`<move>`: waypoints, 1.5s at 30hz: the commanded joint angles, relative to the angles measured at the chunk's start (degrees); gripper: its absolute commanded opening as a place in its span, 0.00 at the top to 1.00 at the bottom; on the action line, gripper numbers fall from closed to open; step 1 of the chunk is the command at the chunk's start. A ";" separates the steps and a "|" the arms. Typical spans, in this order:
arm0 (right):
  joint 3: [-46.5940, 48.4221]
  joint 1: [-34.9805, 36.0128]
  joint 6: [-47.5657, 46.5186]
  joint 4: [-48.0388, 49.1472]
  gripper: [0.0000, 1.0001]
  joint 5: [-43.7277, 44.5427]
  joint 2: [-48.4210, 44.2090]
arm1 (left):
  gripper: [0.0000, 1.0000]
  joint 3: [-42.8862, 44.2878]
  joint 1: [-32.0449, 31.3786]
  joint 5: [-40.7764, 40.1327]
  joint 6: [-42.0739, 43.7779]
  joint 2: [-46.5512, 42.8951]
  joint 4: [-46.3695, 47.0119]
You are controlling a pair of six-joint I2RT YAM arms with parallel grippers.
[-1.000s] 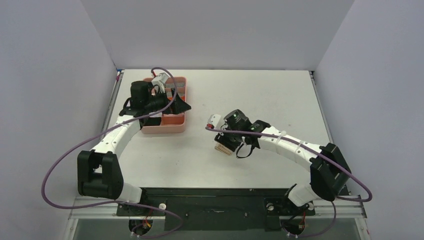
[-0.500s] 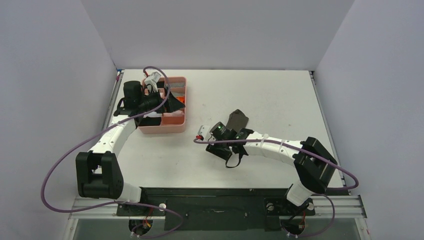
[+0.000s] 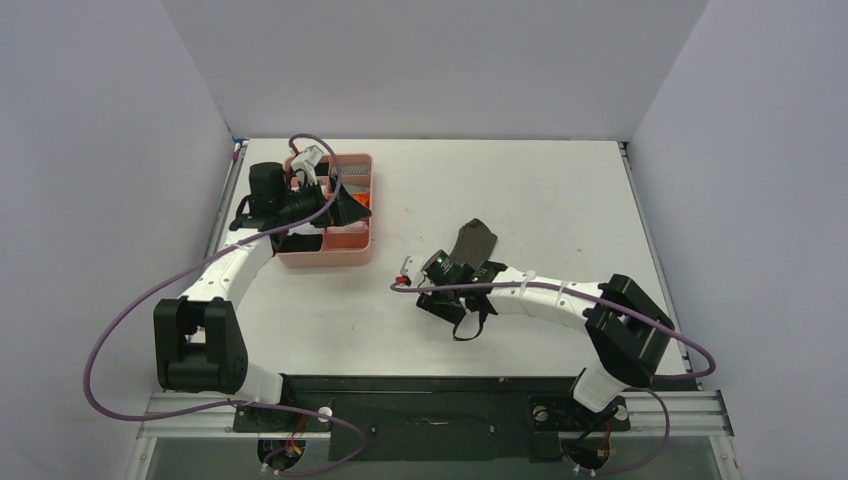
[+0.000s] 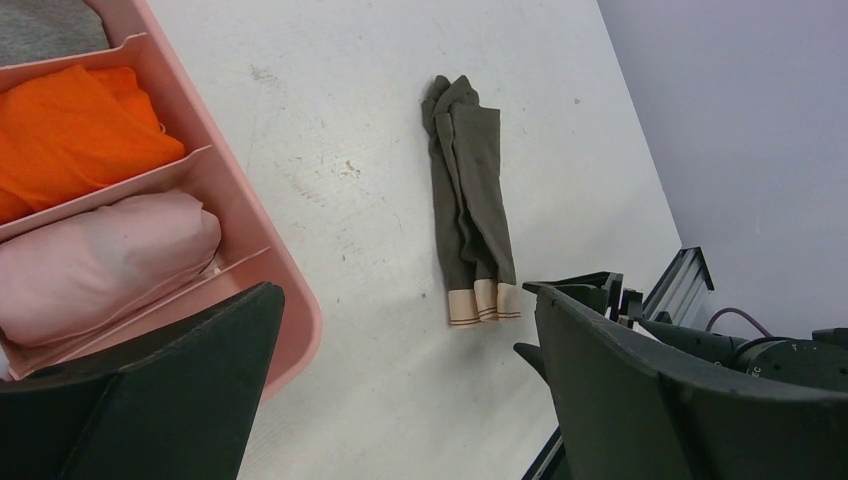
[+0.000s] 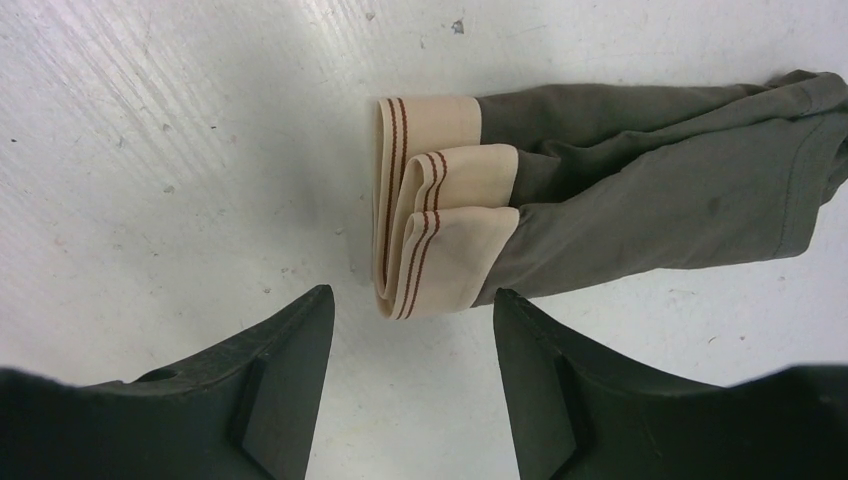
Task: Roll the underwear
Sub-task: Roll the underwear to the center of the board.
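The underwear (image 3: 474, 243) lies on the table as a long folded strip of dark grey-brown cloth (image 4: 470, 190). Its beige waistband (image 5: 440, 230), with thin red stripes, is folded in three layers. My right gripper (image 5: 412, 297) is open and low over the waistband end (image 3: 446, 302). Its tips flank the folded edge without touching it. My left gripper (image 4: 408, 295) hangs wide open and empty over the right edge of the pink tray (image 3: 330, 257). In the top view the right gripper hides the waistband.
The pink tray (image 4: 300, 320) has dividers and holds an orange rolled cloth (image 4: 70, 120), a pink rolled cloth (image 4: 100, 265) and a grey one (image 4: 45, 25). The left arm's purple cable (image 3: 130, 310) loops out to the left. Grey walls enclose the table.
My right gripper has drawn back from over the cloth toward the near left, uncovering the dark strip, and its jaws have widened slightly. The left gripper has shifted a little left over the tray.
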 commanded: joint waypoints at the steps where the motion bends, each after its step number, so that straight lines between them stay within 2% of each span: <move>1: -0.67 0.59 0.22 0.27 0.44 1.56 0.14 | 0.03 1.32 0.30 1.26 -0.33 0.44 2.15; 10: -0.04 0.90 0.21 0.28 0.52 1.57 2.66 | 0.03 0.83 0.36 1.39 -0.34 0.26 2.38; 24: 2.35 0.79 -1.25 0.21 0.58 3.18 5.58 | 0.03 0.24 0.37 1.88 -0.22 -0.09 2.75; 34: 2.15 0.38 -2.09 0.09 0.69 3.31 7.68 | 0.03 0.07 0.37 2.20 0.03 0.09 2.96; 39: 2.17 0.25 -2.05 0.24 0.79 3.23 8.96 | 0.03 0.26 0.37 2.18 1.10 0.04 2.21; 45: 2.56 -0.01 -1.83 -0.28 0.99 2.50 9.11 | 0.03 0.42 0.46 1.65 4.49 -0.27 0.22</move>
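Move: The underwear lies as a flat strip, its cream waistband just under the open right fingers: the waistband's middle is about 2 cm ahead, 1 cm left and 3 cm below. The strip's far end is some 16 cm ahead and 4 cm right. The pink box stands roughly 20 cm ahead and 25 cm left. From the idle left hand the waistband is about 13 cm back, 15 cm right and 18 cm down. The waistband's right-hand corner is what the right hand goes for: it sinks about 3 cm onto it, easing slightly back as it drops, then creeps some 1.5 cm forward close to the table. The half-open fingers close nearly shut as it does so and pinch the striped cream band, the wrist tilting only slightly. ##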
